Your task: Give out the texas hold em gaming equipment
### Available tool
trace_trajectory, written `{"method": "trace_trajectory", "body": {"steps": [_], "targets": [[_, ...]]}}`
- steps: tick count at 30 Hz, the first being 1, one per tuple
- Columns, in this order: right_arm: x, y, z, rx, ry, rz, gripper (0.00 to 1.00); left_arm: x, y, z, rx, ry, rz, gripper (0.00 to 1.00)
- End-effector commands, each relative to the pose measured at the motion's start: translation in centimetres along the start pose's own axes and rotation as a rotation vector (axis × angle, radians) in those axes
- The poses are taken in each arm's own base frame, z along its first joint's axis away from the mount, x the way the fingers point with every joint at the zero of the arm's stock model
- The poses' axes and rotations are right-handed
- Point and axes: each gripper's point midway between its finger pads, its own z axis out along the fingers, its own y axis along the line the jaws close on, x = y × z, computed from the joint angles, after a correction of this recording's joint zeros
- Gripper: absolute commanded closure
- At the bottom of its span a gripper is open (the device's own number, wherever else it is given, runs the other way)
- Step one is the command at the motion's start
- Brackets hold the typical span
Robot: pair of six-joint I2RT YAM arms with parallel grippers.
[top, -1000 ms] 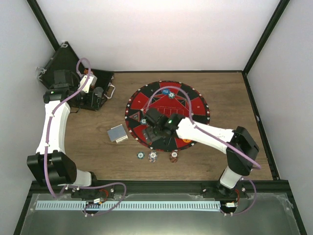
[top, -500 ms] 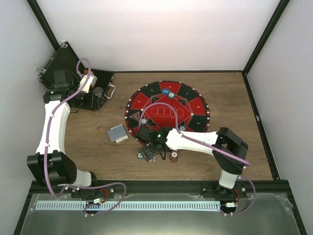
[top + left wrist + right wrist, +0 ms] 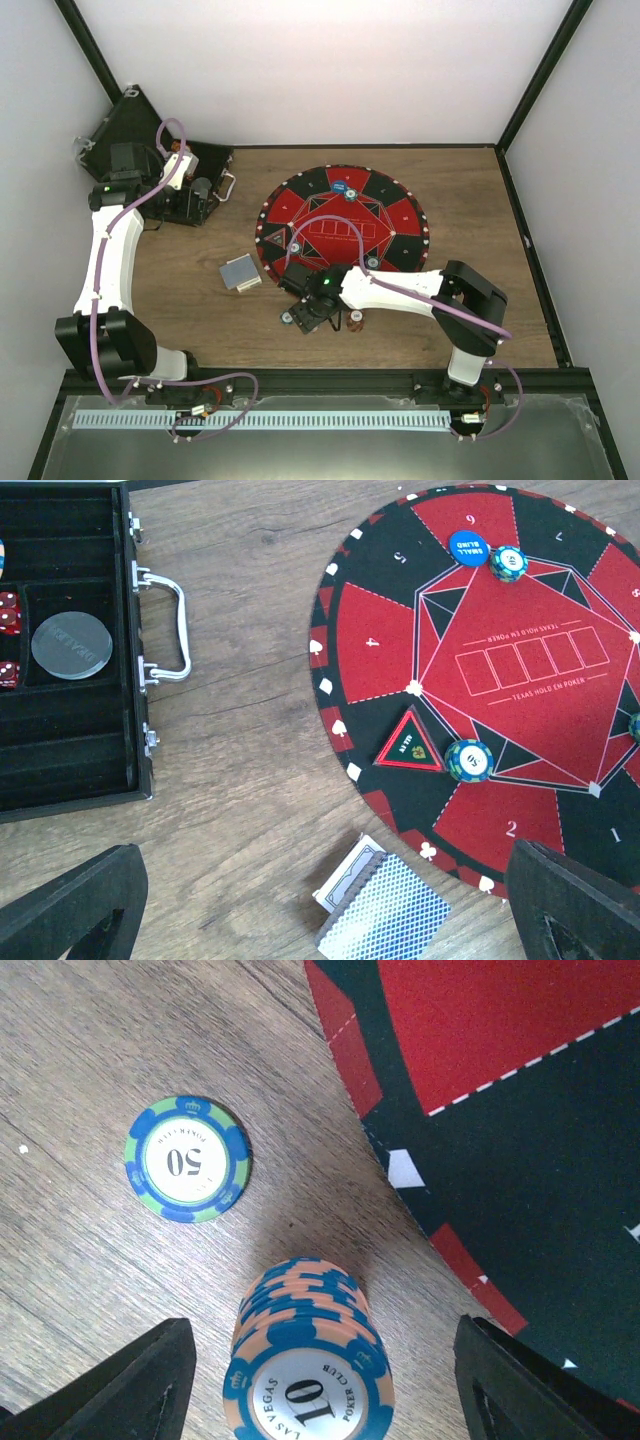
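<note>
A stack of orange-and-blue "10" poker chips (image 3: 310,1360) stands on the wood just off the mat's rim. My right gripper (image 3: 320,1360) straddles it, open, with a gap on each side. A single green-and-blue "50" chip (image 3: 187,1158) lies flat beyond it. From above, the right gripper (image 3: 305,315) covers the stack; the "50" chip (image 3: 287,318) and a brownish chip stack (image 3: 355,320) flank it. The deck of cards (image 3: 385,910) lies face down under my open left gripper (image 3: 325,880). A blue button disc (image 3: 467,548) and chips (image 3: 469,760) rest on the mat.
The round red-and-black mat (image 3: 400,215) fills the table's middle. An open black case (image 3: 135,130) with a silver handle (image 3: 170,625) sits at the far left and holds a grey disc (image 3: 72,645) and red dice. A triangular marker (image 3: 410,745) lies on the mat.
The right arm swung off the mat toward the near edge and came down over the chips on the wood, its jaws narrowing a little. The left arm stayed still.
</note>
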Motion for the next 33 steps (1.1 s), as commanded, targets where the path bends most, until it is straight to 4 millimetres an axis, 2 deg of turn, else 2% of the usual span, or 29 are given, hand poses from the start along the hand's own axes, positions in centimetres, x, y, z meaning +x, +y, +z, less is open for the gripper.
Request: {"method": "trace_trajectory", "body": {"steps": [1,17,33], "targets": [[0.12,0.59,0.24,-0.019,-0.001,0.000,0.28,-0.98,-0.02,-1.00,-0.012,-0.033,0.020,0.00],[0.66,0.60,0.98,-0.026,0.013,0.006,0.44,-1.05,0.05,-1.01,-0.015,-0.035,0.023,0.00],[0.04,0.77,0.05,-0.029,0.000,0.007,0.77,-1.05,0.13,-0.99,-0.019,-0.033,0.023,0.00]]}}
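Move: The stack of 10 chips stands between the right hand's open fingers, its middle about 1 cm below the hand point. The lone 50 chip lies about 6 cm left of the stack and 1 cm farther out; the red chip stack is some 10 cm to its right, level with it. From the left hand, the stack of 10 chips lies roughly 19 cm back, 29 cm right and 22 cm below. The right hand sinks about half a centimetre as its fingers close and pinch the stack of 10 chips. ##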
